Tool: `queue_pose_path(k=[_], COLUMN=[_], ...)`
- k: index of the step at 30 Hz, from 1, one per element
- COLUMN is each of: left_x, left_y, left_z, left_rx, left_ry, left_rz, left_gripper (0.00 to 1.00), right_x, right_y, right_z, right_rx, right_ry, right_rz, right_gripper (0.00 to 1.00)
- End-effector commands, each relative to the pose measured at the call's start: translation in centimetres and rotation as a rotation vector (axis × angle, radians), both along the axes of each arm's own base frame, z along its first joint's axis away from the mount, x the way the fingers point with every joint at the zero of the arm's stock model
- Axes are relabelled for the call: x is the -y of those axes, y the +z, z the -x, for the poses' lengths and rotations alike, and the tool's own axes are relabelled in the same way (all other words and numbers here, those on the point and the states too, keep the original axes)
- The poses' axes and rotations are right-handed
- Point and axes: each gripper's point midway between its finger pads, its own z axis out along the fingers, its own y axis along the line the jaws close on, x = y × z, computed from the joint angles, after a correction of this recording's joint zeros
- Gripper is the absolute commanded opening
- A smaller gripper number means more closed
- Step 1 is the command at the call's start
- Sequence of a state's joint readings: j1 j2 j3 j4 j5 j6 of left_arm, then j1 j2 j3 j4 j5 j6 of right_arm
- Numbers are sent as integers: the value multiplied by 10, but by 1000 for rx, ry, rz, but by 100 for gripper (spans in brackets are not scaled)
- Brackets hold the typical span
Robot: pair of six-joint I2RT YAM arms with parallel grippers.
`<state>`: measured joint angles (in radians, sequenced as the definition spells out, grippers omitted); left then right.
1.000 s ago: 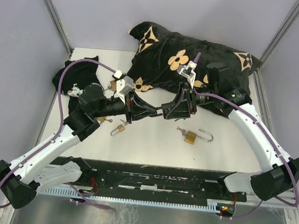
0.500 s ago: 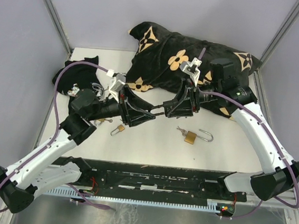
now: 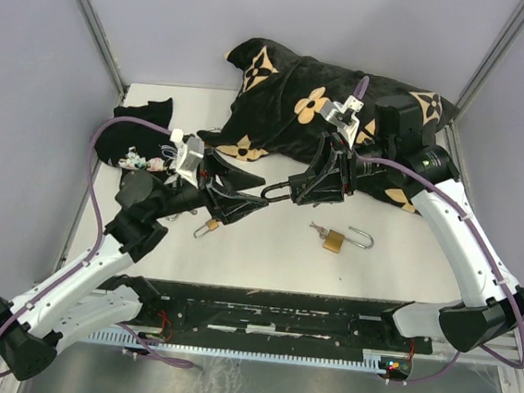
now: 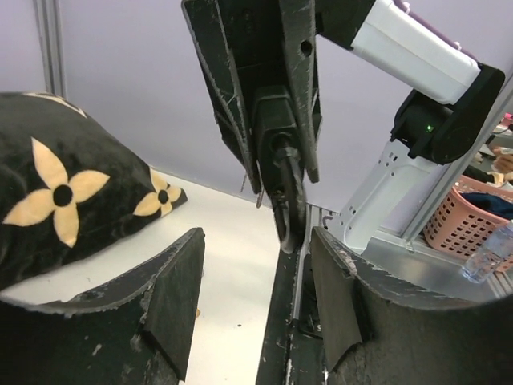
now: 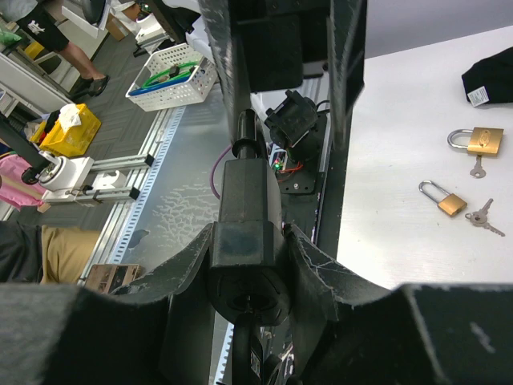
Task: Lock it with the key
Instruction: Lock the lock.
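A black padlock sits clamped between the fingers of my right gripper [image 5: 247,241], its keyhole face toward the camera. From above, the right gripper [image 3: 311,187] holds the lock [image 3: 279,191] off the table, pointing left. My left gripper [image 3: 248,193] faces the lock's free end with its jaws apart and nothing between them. In the left wrist view the lock [image 4: 282,172] hangs just beyond the open left gripper [image 4: 256,237]. A dark U-shaped shackle juts from the lock's end.
A brass padlock [image 3: 335,240] with an open shackle and a key lies on the table right of centre. A smaller brass padlock [image 3: 210,225] lies under the left arm. A black flowered cushion [image 3: 290,97] fills the back, and a black cloth [image 3: 129,133] lies at the left.
My left gripper has opened and risen slightly, shifting a little left but staying by the lock's end. The right gripper has kept its hold and risen slightly.
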<state>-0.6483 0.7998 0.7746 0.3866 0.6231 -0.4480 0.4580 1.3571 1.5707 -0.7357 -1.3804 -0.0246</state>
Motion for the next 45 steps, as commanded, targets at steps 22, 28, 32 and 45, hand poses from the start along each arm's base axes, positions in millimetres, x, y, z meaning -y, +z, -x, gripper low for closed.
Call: queue_pose_path(k=[22, 28, 32, 45], left_x=[14, 16, 19, 31], left_y=[10, 12, 11, 12], left_z=[16, 18, 17, 13], left_rx=[6, -28, -64, -103], left_ry=[-156, -178, -186, -171], left_rz=[53, 57, 72, 98], left_gripper=[19, 3, 3, 3], right_x=[0, -1, -1, -2], right_y=[20, 15, 12, 4], right_z=[4, -1, -4, 0], right_rx=[84, 128, 157, 178], right_ry=[48, 18, 9, 17], right_rz=[-66, -53, -49, -34], right_gripper=[2, 2, 2, 2])
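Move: The black padlock's long shackle sticks out of my right hand towards my left. Its middle is about 4 cm to the right of my left hand, 1 cm back and level, its bow just off my open fingertips; from my right hand it is some 5 cm left and 1 cm back. On the table, about 30 cm below my left hand and 3 cm farther out, the small brass padlock lies 12 cm left and the keyed brass padlock 18 cm right. I shut my left fingers from well open to almost closed, pinching the shackle's bow while easing my left hand about 2.5 cm to the right towards the padlock body and turning it some 10 degrees clockwise. Once gripped, I push the shackle right towards its body; my right hand keeps its hold on the body, sinking about 1.5 cm. ##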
